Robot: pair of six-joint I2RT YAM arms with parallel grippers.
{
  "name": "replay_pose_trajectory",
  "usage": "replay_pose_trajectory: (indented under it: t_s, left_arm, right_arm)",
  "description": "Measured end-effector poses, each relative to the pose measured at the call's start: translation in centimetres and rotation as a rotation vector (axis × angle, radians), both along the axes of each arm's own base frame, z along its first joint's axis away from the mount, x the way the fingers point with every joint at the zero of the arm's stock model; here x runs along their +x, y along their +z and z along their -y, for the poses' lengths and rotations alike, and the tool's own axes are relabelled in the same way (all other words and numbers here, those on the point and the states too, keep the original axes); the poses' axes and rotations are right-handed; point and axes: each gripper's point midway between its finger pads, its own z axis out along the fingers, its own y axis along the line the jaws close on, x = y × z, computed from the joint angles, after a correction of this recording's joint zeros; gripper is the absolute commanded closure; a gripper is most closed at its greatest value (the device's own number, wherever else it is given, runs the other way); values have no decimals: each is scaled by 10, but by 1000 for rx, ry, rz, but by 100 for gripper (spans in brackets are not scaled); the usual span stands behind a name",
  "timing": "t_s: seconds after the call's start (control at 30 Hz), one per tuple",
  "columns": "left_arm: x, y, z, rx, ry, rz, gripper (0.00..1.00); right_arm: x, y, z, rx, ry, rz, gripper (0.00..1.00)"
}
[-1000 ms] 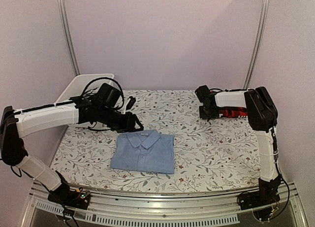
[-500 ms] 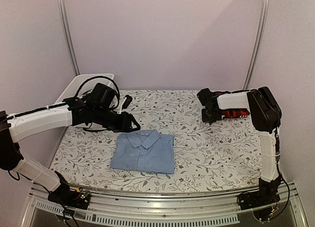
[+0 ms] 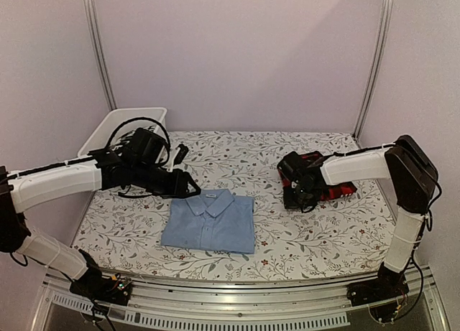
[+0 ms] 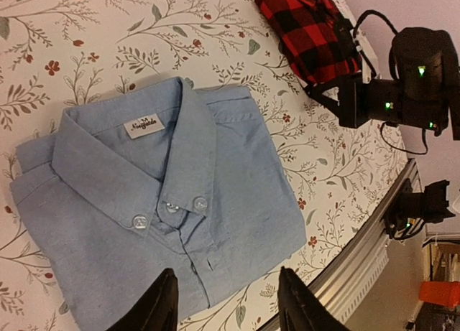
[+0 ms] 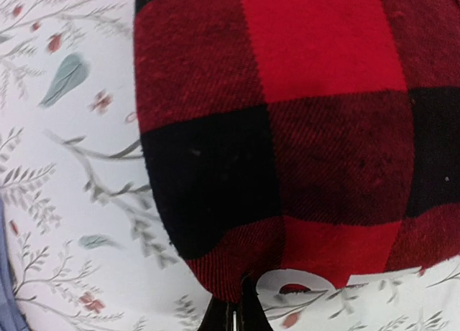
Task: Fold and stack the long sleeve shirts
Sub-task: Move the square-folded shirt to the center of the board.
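The plain light blue shirt [image 3: 210,222] lies folded, collar up, on the floral tablecloth near the front middle; it fills the left wrist view [image 4: 165,202]. My left gripper [image 3: 188,187] [image 4: 228,302] hovers open over the shirt's far edge with nothing between its fingers. The red-and-black plaid shirt [image 3: 334,174] [image 4: 309,29] lies folded at the right. My right gripper [image 3: 298,194] [image 5: 237,318] is shut, pinching the plaid shirt's [image 5: 287,94] near-left edge low over the table.
A white bin [image 3: 115,123] stands at the back left corner behind the left arm. The table's metal front rail [image 3: 237,302] runs along the near edge. Bare floral cloth [image 3: 266,166] lies between the two shirts.
My right gripper closed on the plaid shirt's edge and moved left and toward the front, dragging the shirt along. My left arm drifted slightly left, still open.
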Motion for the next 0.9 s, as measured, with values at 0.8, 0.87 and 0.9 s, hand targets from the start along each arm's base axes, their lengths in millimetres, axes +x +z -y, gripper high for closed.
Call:
replay_pose_trajectory:
  t_s: [0.8,0.87,0.9]
  left_arm:
    - [10,-24,-35,-1,109,-53,53]
    - [10,-25,-36,0,114,-55,53]
    - [10,-27,-37,2,117,-59,53]
  right_arm:
    - [-51,2,-105,254,83,-58,100]
    - [-58,3,-101,251,86,-64,98]
    - [-61,3,-99,251,86,-66,96]
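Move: The right hand has its shut fingers on the left near corner of the plaid shirt, whose middle lies about 9 cm ahead and 9 cm to the right, at the same level. The folded blue shirt it is heading for is centred some 29 cm to its left and 6 cm back, its near side edge only about 13 cm off. From the left hand, the blue shirt is about 15 cm below, roughly 1 cm ahead and 2 cm right. Leftwards and somewhat back, the right hand quickly drags the plaid shirt by its still-pinched corner over the board, about 11 cm towards the blue shirt, its left side rolling up some 15 degrees. It almost pauses there, then draws a little further back with a slight return to the right. The empty left hand drifts left and sinks over the blue shirt, fingers staying half open. ##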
